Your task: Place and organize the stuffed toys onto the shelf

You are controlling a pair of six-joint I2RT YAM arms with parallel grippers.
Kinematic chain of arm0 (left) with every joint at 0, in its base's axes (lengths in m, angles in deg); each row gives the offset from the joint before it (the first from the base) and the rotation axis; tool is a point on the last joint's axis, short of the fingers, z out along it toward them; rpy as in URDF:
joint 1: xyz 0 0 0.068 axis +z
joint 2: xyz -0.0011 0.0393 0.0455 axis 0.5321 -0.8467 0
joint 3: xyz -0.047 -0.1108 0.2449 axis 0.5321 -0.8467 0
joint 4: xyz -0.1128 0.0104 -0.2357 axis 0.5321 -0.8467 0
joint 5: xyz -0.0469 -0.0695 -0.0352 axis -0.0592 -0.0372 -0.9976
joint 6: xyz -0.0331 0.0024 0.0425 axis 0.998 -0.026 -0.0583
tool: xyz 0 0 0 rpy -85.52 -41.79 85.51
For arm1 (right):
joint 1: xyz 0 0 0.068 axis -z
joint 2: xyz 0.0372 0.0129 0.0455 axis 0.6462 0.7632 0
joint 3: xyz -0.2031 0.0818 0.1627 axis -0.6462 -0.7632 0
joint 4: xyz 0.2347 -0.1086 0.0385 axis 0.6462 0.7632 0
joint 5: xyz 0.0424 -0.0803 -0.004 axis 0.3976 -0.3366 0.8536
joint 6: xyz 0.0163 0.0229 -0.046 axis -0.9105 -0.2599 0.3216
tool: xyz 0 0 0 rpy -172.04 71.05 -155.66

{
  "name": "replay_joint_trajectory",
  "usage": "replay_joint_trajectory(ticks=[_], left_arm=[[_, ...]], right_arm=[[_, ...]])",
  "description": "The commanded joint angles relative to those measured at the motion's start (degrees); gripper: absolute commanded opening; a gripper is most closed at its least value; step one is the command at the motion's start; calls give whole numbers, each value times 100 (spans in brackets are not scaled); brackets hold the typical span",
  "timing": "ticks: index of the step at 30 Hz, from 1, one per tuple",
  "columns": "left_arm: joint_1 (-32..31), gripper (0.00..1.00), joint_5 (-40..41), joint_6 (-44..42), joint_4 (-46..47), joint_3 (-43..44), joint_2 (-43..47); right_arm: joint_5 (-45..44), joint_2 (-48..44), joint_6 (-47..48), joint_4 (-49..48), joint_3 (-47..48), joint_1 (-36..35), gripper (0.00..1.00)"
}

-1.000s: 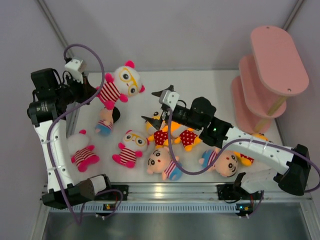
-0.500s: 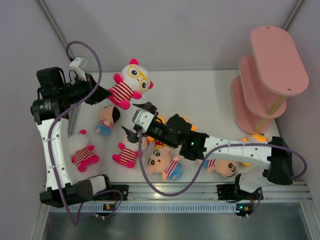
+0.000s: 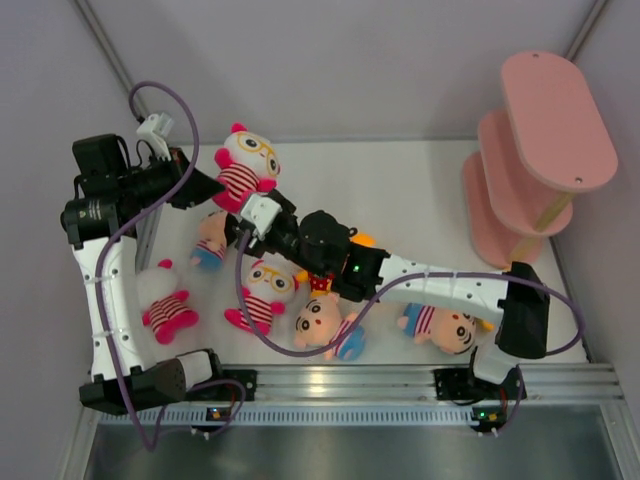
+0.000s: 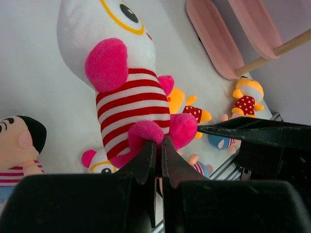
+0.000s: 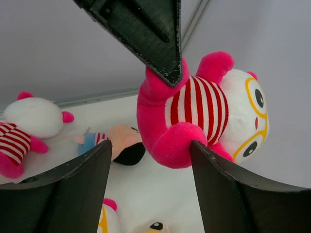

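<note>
My left gripper (image 3: 213, 189) (image 4: 159, 141) is shut on the pink foot of a white-pink striped stuffed toy with yellow glasses (image 3: 244, 166) (image 4: 124, 82) (image 5: 206, 109), held up over the table's left rear. My right gripper (image 3: 238, 216) (image 5: 150, 151) reaches in from below, open, and the toy's other pink foot lies between its fingers, touching the right finger (image 5: 233, 194). More stuffed toys lie on the table: a boy (image 3: 210, 240) (image 5: 116, 143), two striped ones (image 3: 165, 300) (image 3: 262, 292), and two boys (image 3: 325, 327) (image 3: 445, 325). The pink shelf (image 3: 555, 125) (image 4: 216, 41) stands at the far right.
The right arm (image 3: 420, 285) stretches across the middle of the table over orange-yellow toys (image 3: 320, 280) that are mostly hidden under it. Another orange toy (image 4: 245, 99) lies near the shelf's foot. A metal rail (image 3: 340, 380) runs along the near edge.
My right arm has swung left across the table to the toy hanging from the left gripper, and its jaws have narrowed. The left gripper shifted the toy slightly and stayed shut.
</note>
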Motion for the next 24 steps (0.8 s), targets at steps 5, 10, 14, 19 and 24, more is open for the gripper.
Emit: replay_joint_trajectory(ticks=[5, 10, 14, 19, 24], left_arm=[[-12, 0, -519, 128, 146, 276, 144], [-12, 0, -589, 119, 146, 346, 179], [-12, 0, -633, 84, 146, 337, 188], [-12, 0, -545, -12, 146, 329, 180], [-12, 0, -624, -48, 146, 294, 127]], right_arm=[[762, 248, -815, 275, 575, 462, 64], [832, 433, -806, 328, 752, 576, 64], [1174, 451, -928, 389, 813, 725, 70], [2034, 109, -1087, 205, 445, 1094, 83], [2765, -147, -1131, 301, 339, 1437, 97]])
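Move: The left hand still pinches the striped panda toy by a foot; the toy's middle lies about 4 cm ahead, 3 cm to the right and 1 cm above that hand. From the right hand it is some 9 cm ahead, 1 cm to the right and 4 cm higher. On the table over 30 cm below, the dark-haired doll lies around 11 cm ahead and 12 cm left of the right hand, the lying panda straight below, 2 cm left. With the toy's leg and flank coming between its fingers, the right hand slides in around the held toy, one fingertip against the toy's arm. It goes forward about 5 cm and sinks some 2 cm, tilting fingertips down and turning counter-clockwise some 10 degrees each, while its fingers spread from two-thirds to nearly full. The left hand keeps its pinch, easing up and back by 1 cm or so. ##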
